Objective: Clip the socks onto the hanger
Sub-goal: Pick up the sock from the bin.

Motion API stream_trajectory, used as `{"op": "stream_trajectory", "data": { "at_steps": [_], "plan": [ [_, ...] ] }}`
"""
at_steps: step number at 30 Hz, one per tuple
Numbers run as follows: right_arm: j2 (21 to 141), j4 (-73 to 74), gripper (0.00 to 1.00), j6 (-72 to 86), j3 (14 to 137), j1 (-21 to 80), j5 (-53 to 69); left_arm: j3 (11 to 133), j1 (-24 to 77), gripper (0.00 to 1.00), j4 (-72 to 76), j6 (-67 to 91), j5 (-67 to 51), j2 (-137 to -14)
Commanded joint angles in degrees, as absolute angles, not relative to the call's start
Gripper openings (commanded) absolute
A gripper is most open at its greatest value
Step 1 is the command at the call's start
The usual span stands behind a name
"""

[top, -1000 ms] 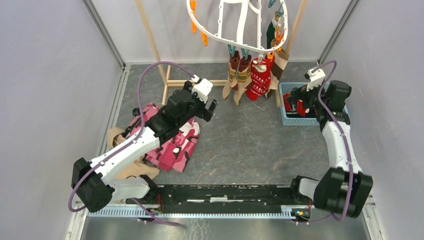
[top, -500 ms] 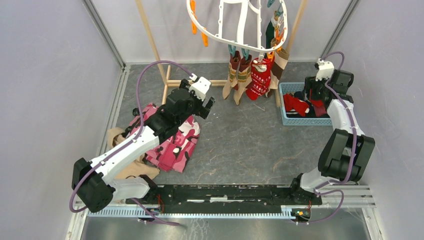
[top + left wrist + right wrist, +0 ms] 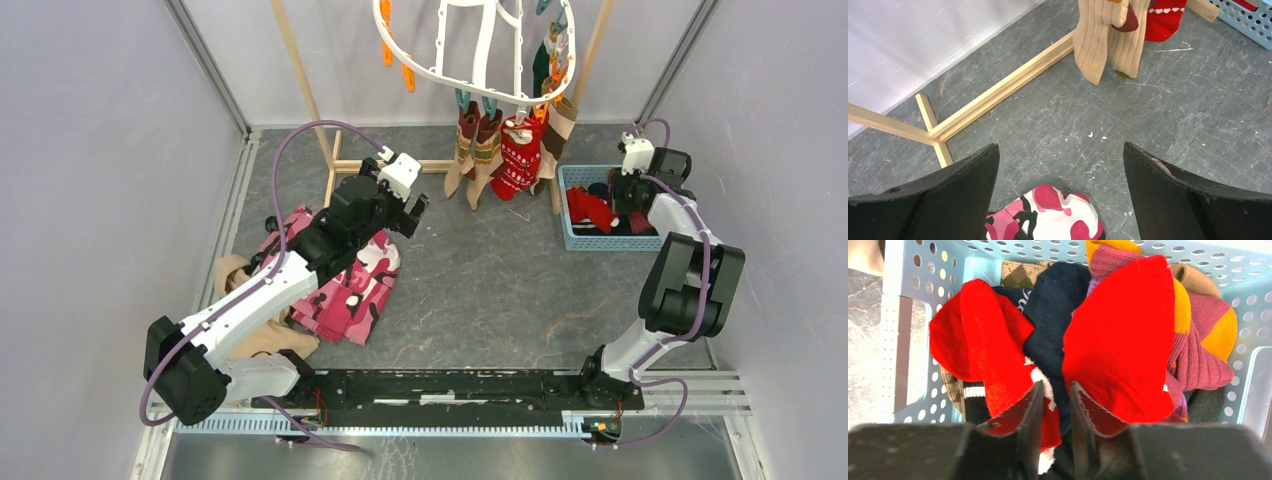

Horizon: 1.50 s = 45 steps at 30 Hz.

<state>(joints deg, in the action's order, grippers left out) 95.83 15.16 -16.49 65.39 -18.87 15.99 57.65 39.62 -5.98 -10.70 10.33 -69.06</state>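
Observation:
The white oval hanger hangs at the back with orange and teal clips. Several socks dangle from it, tan-striped and red patterned; the left wrist view shows a tan one and a red one. More socks fill the blue basket: two red ones, a navy one, a maroon one with yellow. My right gripper is down in the basket, its jaws drawn close on a red sock with white trim. My left gripper hovers wide open, holding nothing.
A pink camouflage cloth lies under the left arm, with a tan cloth beside it. The wooden rack's foot runs along the floor behind. Grey walls close in on both sides.
My right arm folded back and its gripper went down into the basket, jaws closing from wide to narrow around the sock. The left gripper drifted slightly back and stayed open.

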Motion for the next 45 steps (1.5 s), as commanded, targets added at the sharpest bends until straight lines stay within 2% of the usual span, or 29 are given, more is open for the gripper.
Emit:
{"op": "stream_trajectory", "data": {
  "at_steps": [1, 5, 9, 22, 33, 37, 41, 45],
  "plan": [
    [95.2, 13.8, 0.26, -17.6, 65.3, -19.0, 14.8, 59.5, 39.4, 0.98, -5.5, -11.3, 9.0, -69.0],
    [91.1, 12.2, 0.09, -18.0, 63.8, -19.0, 14.3, 59.5, 39.3, 0.98, -5.6, -11.3, 8.7, -69.0],
    [85.2, 10.7, 0.02, -19.3, 62.5, -19.3, 13.0, 59.6, 39.1, 0.97, -5.7, -11.2, 8.4, -69.0],
    [69.9, 5.2, 0.00, -21.3, 59.9, -19.7, 14.7, 59.6, 38.8, 0.97, -5.7, -10.9, 7.5, -69.5],
    [61.9, 6.9, 0.00, -21.2, 67.7, -19.7, 21.9, 59.3, 38.8, 0.97, -5.6, -11.2, 4.6, -69.4],
    [62.0, 10.3, 0.00, -19.4, 72.1, -19.7, 33.3, 58.9, 38.4, 0.97, -4.9, -11.5, 0.5, -68.8],
    [63.0, 13.8, 0.00, -19.2, 71.1, -19.5, 49.3, 56.0, 38.2, 0.98, -1.3, -14.0, -11.4, -66.0],
    [62.6, 19.2, 0.00, -25.8, 67.1, -16.4, 56.2, 50.3, 38.2, 1.00, 7.5, -15.7, -23.3, -61.6]
  ]
}}
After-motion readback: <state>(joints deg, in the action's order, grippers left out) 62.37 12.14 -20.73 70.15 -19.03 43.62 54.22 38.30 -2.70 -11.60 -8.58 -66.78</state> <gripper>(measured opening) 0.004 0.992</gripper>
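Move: My right fingers are down in the bin, half shut around the white-trimmed end of the left red sock, whose middle lies about 5 cm to the left, 2 cm ahead and 2 cm lower. The second red sock is 4 cm ahead and 4 cm right, the maroon-yellow sock 4 cm ahead and 8 cm right, the navy sock 6 cm ahead, 1 cm left. From my left hand the sock lies some 40 cm right, 8 cm ahead and 18 cm below. I shut my right fingers on the trimmed end of the left red sock and draw it up out of the bin by nearly 30 cm, easing back about 6 cm and tipping the fingers up until they are roughly level. Near the top I swing about 10 cm left, turning counter-clockwise. Late on, my open left hand shifts a few centimetres back and right, turning clockwise. ##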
